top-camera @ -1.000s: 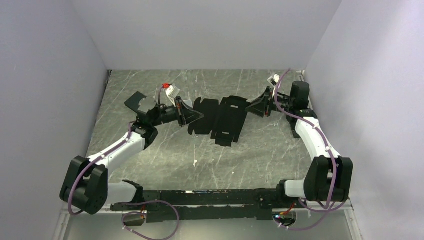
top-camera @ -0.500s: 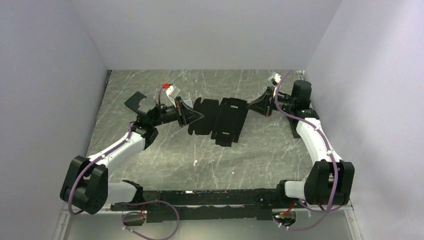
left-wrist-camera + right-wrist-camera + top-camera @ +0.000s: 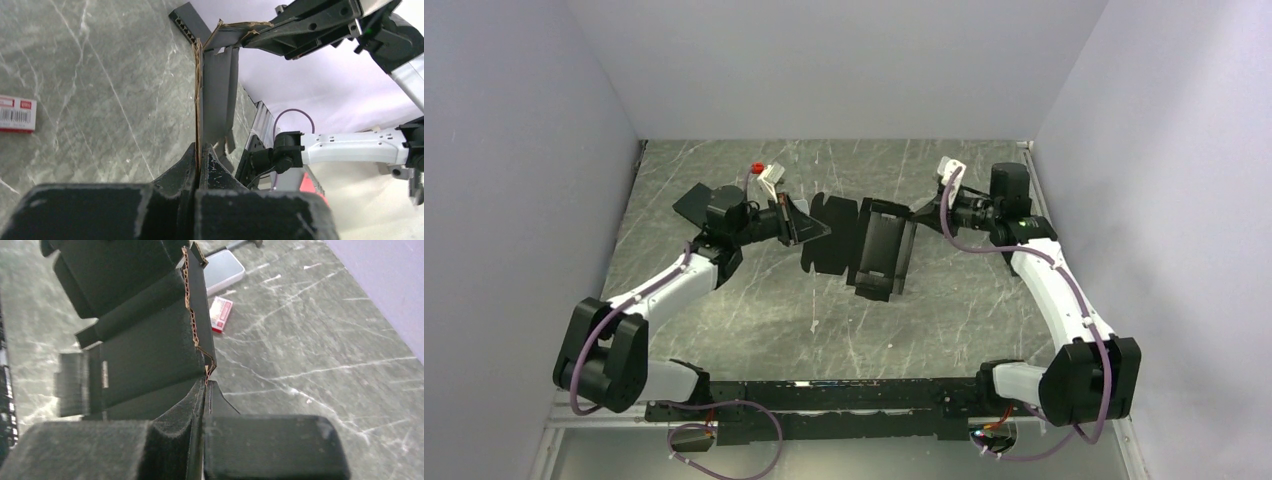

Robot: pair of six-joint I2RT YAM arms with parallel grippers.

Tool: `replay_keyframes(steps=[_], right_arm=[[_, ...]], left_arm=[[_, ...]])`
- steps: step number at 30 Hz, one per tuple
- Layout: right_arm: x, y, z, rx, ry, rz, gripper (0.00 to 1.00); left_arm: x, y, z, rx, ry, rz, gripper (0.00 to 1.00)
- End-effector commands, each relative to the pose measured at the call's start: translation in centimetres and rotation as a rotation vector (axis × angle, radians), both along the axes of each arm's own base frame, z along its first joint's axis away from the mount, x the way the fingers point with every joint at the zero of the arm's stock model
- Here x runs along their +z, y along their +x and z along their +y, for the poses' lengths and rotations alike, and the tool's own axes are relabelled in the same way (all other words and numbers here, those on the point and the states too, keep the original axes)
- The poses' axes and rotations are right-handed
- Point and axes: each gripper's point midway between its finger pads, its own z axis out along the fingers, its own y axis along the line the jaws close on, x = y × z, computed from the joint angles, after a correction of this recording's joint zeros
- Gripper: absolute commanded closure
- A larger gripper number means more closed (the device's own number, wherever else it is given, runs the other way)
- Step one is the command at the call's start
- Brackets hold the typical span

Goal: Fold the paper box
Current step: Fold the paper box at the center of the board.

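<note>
The paper box (image 3: 864,240) is a black die-cut cardboard sheet held off the marble table between both arms, its right part turned up on edge. My left gripper (image 3: 824,228) is shut on the box's left flap; in the left wrist view its fingertips (image 3: 200,152) pinch the brown cut edge of the cardboard (image 3: 198,90). My right gripper (image 3: 916,212) is shut on the right edge. In the right wrist view, the right gripper (image 3: 206,386) clamps a notched corner of the box (image 3: 145,350), whose creased panels run away to the upper left.
A small red-and-white packet (image 3: 220,314) and a silver-grey case (image 3: 225,270) lie on the table beyond the box. A flat black slab (image 3: 692,203) sits under the left forearm. Walls close in the table on three sides.
The right gripper has shut on the box's right edge. The box's right part has turned up from flat. The left wrist has rolled while keeping its grip.
</note>
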Motion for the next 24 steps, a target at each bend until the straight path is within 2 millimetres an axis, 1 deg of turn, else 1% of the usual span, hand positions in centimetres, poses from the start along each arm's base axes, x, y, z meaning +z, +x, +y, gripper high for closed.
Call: replay_keyframes(steps=[1,3,8,10,14,17,20,24], right_arm=[[-2.0,0.5,-1.0,-0.022,-0.172,-0.113,1.00],[-3.4,0.5,-1.1,-0.022,-0.212,-0.122,1.00],[-6.6,-0.1,0.2,0.016,-0.298,-0.119,1.00],[-8.1,0.0,0.4,0.004,-0.358,-0.114,1.00],[-10.4,0.4,0.8,-0.004,-0.432,-0.076,1.00],[-11.9,0.1,1.8,0.016,-0.479,-0.038,1.00],[-14.2,-0.4,3.2,0.053,-0.550,0.038,1.00],[-15.7,-0.4,4.2,0.058,-0.603,0.118,1.00]], left_arm=[[1.4,1.3,0.0,0.041,-0.070,0.100,1.00],[0.7,1.5,-0.1,0.040,-0.067,0.131,1.00],[-1.3,1.8,-0.6,0.001,-0.042,0.184,1.00],[-2.0,1.8,-0.7,-0.009,-0.026,0.205,1.00],[-3.7,1.7,-0.7,-0.024,0.018,0.241,1.00],[-5.2,1.4,-0.9,-0.042,0.093,0.264,1.00],[-6.8,1.3,-1.4,-0.049,0.201,0.292,1.00],[-8.6,0.8,-2.3,-0.081,0.350,0.308,1.00]])
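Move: The part-folded paper box is already pinched between the hands, still above the board. Its middle lies about 7 cm to the right of the left hand, 3 cm back and 3 cm lower, and roughly 10 cm to the right hand's left, 5 cm back and 4 cm lower. Down on the tabletop, some 20 cm below the left hand, the red staple box sits about 9 cm ahead and 1 cm to its right; the white tin is 11 cm ahead and 8 cm to its left. The paper box is taken down towards the board by both hands, the right sinking about 16 cm and easing a little left as its fingers tip some 30 degrees further downward. The left sinks only about half as far, rolling about 20 degrees around its fingers' line and, late on, tipping its fingertips down. Both keep their pinch. ##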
